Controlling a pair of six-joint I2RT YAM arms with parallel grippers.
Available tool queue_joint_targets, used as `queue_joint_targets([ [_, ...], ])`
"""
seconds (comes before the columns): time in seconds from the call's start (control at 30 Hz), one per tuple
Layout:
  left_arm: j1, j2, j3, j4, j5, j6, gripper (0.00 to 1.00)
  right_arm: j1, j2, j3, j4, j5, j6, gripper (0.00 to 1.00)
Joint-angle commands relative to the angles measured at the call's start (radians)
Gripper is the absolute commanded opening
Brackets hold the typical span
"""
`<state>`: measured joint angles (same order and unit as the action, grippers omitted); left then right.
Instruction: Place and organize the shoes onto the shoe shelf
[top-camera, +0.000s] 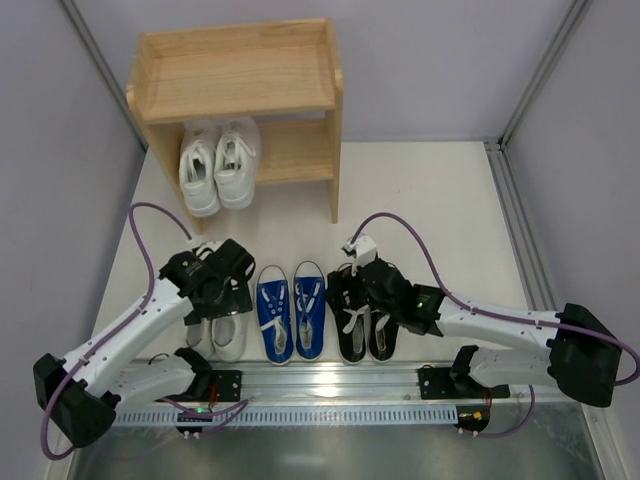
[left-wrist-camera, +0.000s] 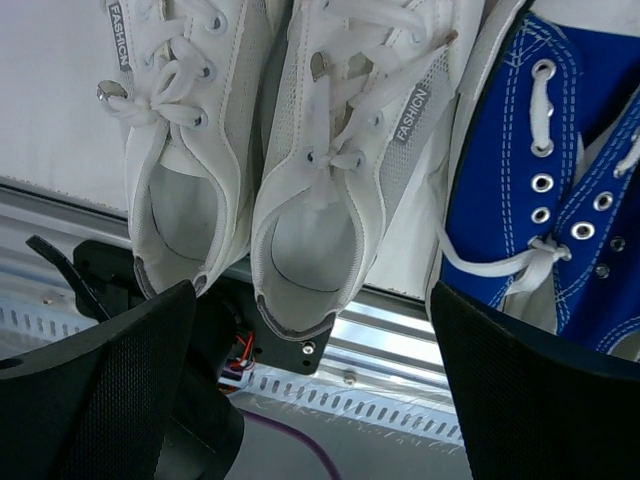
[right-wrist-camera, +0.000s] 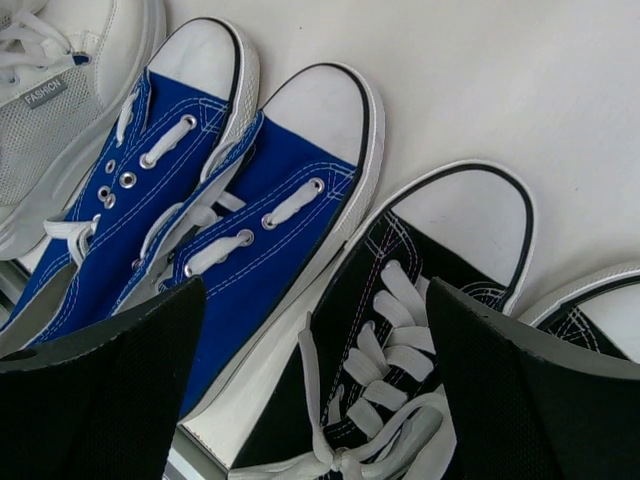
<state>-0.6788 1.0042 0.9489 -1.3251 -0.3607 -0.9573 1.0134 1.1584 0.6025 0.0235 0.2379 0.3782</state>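
Note:
The light wood shoe shelf (top-camera: 235, 90) stands at the back, with one white pair (top-camera: 218, 165) on its lower tier and its top tier bare. Three pairs of shoes line the near edge: white (top-camera: 220, 338), blue (top-camera: 291, 310) and black (top-camera: 362, 322). My left gripper (top-camera: 215, 285) hovers open over the near white pair. In the left wrist view its jaws (left-wrist-camera: 315, 390) stand wide around the heel of the right white shoe (left-wrist-camera: 330, 180), holding nothing. My right gripper (top-camera: 365, 285) is open above the black pair, its jaws (right-wrist-camera: 315, 390) straddling the laces of the left black shoe (right-wrist-camera: 400, 330).
An aluminium rail (top-camera: 330, 385) with the arm bases runs just behind the shoes' heels. The blue pair (right-wrist-camera: 200, 190) lies close against the black shoe. Purple cables (top-camera: 140, 240) loop above both arms. Walls and metal posts (top-camera: 540, 70) close the sides.

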Motion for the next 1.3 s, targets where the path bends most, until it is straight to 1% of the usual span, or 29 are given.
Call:
queue_joint_targets([
  [0.0, 0.056, -0.009, -0.019, -0.166, 0.042, 0.051, 0.97, 0.005, -0.043, -0.036, 0.095, -0.043, 0.019, 0.91],
  [0.07, 0.09, -0.035, -0.019, -0.164, 0.054, 0.075, 0.97, 0.007, -0.068, -0.061, 0.104, -0.043, 0.021, 0.91],
  [0.17, 0.145, -0.026, 0.01, -0.197, 0.063, 0.101, 0.96, 0.007, -0.111, -0.102, 0.113, -0.035, 0.022, 0.91],
  [0.27, 0.16, -0.024, 0.021, -0.195, 0.08, 0.134, 0.96, 0.007, -0.143, -0.127, 0.108, -0.035, 0.027, 0.91],
  [0.3, 0.163, -0.009, 0.018, -0.191, 0.115, 0.143, 0.96, 0.007, -0.149, -0.136, 0.108, -0.037, 0.028, 0.91],
  [0.47, 0.168, 0.03, 0.017, -0.198, 0.131, 0.164, 0.98, 0.007, -0.161, -0.142, 0.102, -0.035, 0.034, 0.91],
  [0.57, 0.203, 0.05, 0.024, -0.2, 0.154, 0.183, 1.0, 0.005, -0.164, -0.153, 0.111, -0.04, 0.042, 0.91],
  [0.7, 0.298, 0.106, 0.039, -0.184, 0.193, 0.216, 1.0, 0.007, -0.166, -0.161, 0.13, -0.043, 0.044, 0.91],
  [0.77, 0.323, 0.123, 0.045, -0.18, 0.21, 0.216, 1.0, 0.005, -0.166, -0.167, 0.136, -0.049, 0.045, 0.91],
  [0.9, 0.378, 0.161, 0.042, -0.129, 0.265, 0.215, 1.0, 0.007, -0.177, -0.193, 0.156, -0.06, 0.044, 0.91],
  [0.97, 0.398, 0.192, -0.001, -0.079, 0.307, 0.219, 1.0, 0.007, -0.187, -0.198, 0.154, -0.064, 0.039, 0.91],
  [1.03, 0.455, 0.215, -0.051, -0.024, 0.351, 0.236, 1.0, 0.007, -0.206, -0.214, 0.159, -0.066, 0.039, 0.91],
  [1.07, 0.49, 0.23, -0.068, -0.007, 0.358, 0.242, 1.0, 0.007, -0.212, -0.227, 0.158, -0.065, 0.039, 0.91],
  [1.17, 0.542, 0.264, -0.137, 0.059, 0.348, 0.265, 0.98, 0.007, -0.242, -0.248, 0.158, -0.063, 0.045, 0.91],
  [1.2, 0.542, 0.292, -0.15, 0.073, 0.326, 0.264, 0.98, 0.007, -0.247, -0.263, 0.158, -0.06, 0.048, 0.91],
  [1.27, 0.547, 0.321, -0.135, 0.079, 0.338, 0.259, 0.95, 0.007, -0.262, -0.274, 0.155, -0.054, 0.048, 0.91],
])
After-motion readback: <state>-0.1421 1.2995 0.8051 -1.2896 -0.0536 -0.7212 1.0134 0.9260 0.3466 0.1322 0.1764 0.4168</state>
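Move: The left hand's target, the white shoes on the table taken as a pair, has its middle about 3 cm ahead, 4 cm to the left and some 9 cm lower. At that same depth, the blue pair lies about 3 cm ahead and 15 cm to the right. From the right hand, the black pair is about 4 cm back, 5 cm to the right and 7 cm below; the blue pair stands 4 cm back and 14 cm left. Down over the heel end of the white pair goes the left hand, wide open: it first eases left, then sinks faster and draws back, about 7 cm down in all and 4 cm left. Its wrist tips some 30 degrees, bringing the fingertips back towards the base, and turns a little counter-clockwise; contact can't be made out. The right hand, still open, drifts back, right and slightly down over the black pair. ##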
